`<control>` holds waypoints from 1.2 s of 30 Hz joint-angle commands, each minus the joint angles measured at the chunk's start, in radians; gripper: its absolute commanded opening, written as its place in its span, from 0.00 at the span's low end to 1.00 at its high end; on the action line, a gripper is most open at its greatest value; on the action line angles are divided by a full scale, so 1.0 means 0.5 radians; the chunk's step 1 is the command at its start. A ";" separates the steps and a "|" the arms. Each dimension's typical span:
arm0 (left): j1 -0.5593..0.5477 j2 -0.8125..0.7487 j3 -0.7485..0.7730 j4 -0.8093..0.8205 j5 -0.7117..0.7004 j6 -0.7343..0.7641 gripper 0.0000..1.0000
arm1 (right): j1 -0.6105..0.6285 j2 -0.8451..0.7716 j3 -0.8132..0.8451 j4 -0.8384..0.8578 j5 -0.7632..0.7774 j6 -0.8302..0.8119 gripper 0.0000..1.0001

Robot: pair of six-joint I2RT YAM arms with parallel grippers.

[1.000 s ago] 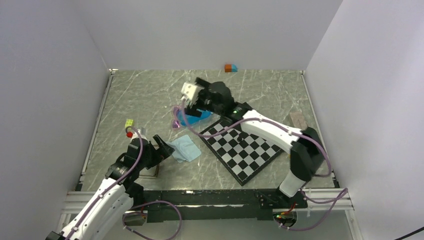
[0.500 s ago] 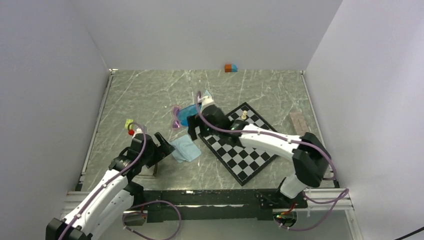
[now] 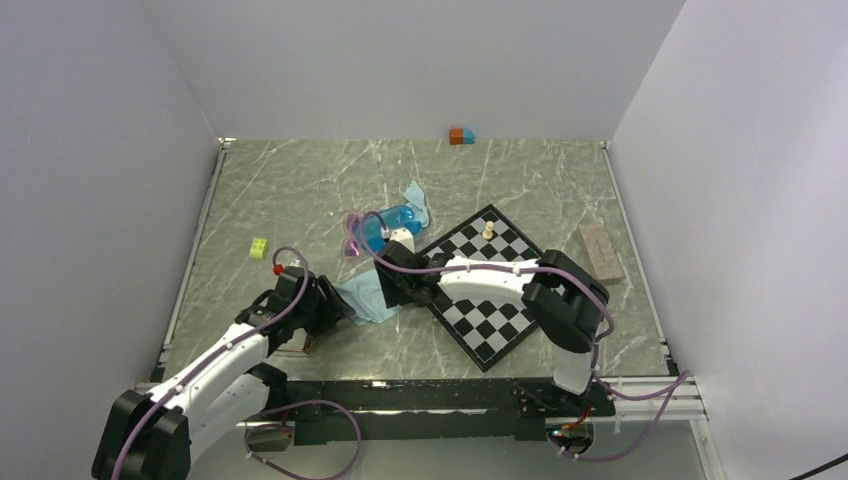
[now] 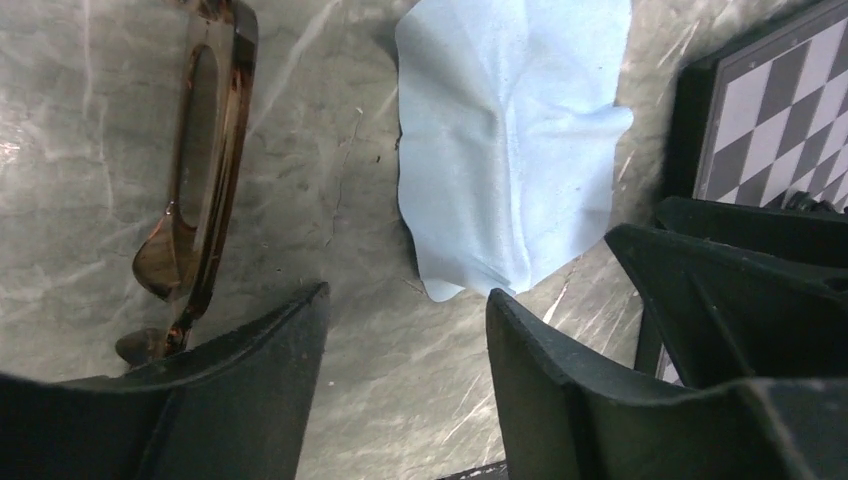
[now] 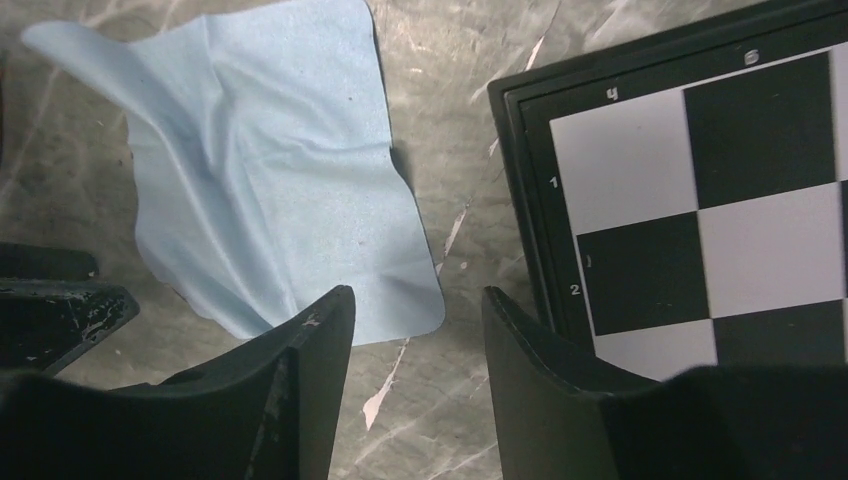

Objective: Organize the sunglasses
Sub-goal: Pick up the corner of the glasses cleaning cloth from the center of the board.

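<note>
The brown sunglasses [image 4: 205, 150] lie folded on the table left of a light-blue cloth [image 4: 510, 140]; from above only a bit of them [image 3: 309, 343] shows under my left arm. The purple sunglasses [image 3: 352, 236] rest further back against the blue case [image 3: 392, 222]. My left gripper [image 4: 408, 297] hangs open over bare table at the cloth's near corner. My right gripper [image 5: 417, 295] is open too, low between the cloth [image 5: 270, 170] and the chessboard [image 5: 700, 180]. Seen from above, the left gripper [image 3: 335, 305] and right gripper [image 3: 388, 292] flank the cloth [image 3: 365, 298].
The chessboard [image 3: 490, 285] lies tilted at centre right with one chess piece [image 3: 488, 230] on it. A second cloth [image 3: 415, 194] sits behind the case. A yellow-green brick [image 3: 259, 248], an orange-blue block [image 3: 461, 136] and a pinkish block [image 3: 601, 251] lie around the table.
My right arm swung from the blue case down to the near cloth's right side. The left gripper edged toward the cloth. Both pairs of jaws have narrowed.
</note>
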 commanded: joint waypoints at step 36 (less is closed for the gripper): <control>-0.158 0.165 0.756 -0.366 -0.160 0.280 0.00 | 0.084 -0.246 0.341 -0.103 -0.038 -0.109 0.00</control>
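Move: Both open hands hang low over the light-blue cleaning cloth. Its near corner is about 2 cm ahead, 3 cm to the right and 2 cm below the left hand; the brown glasses lie some 13 cm to that hand's left, level with it. The cloth's right corner lies about 2 cm back, 2 cm left and 2 cm below the right hand, with the chessboard's middle roughly 19 cm to the right and 3 cm ahead. Each hand pinches one corner of the cloth: the left eases forward-right and down onto the near corner and shuts, the right sinks a couple of centimetres while drawing back and left onto the right corner, shutting a moment later. Then both rise with their grip kept, the left about 9 cm and slightly forward, the right about 7 cm, drifting a little left. ##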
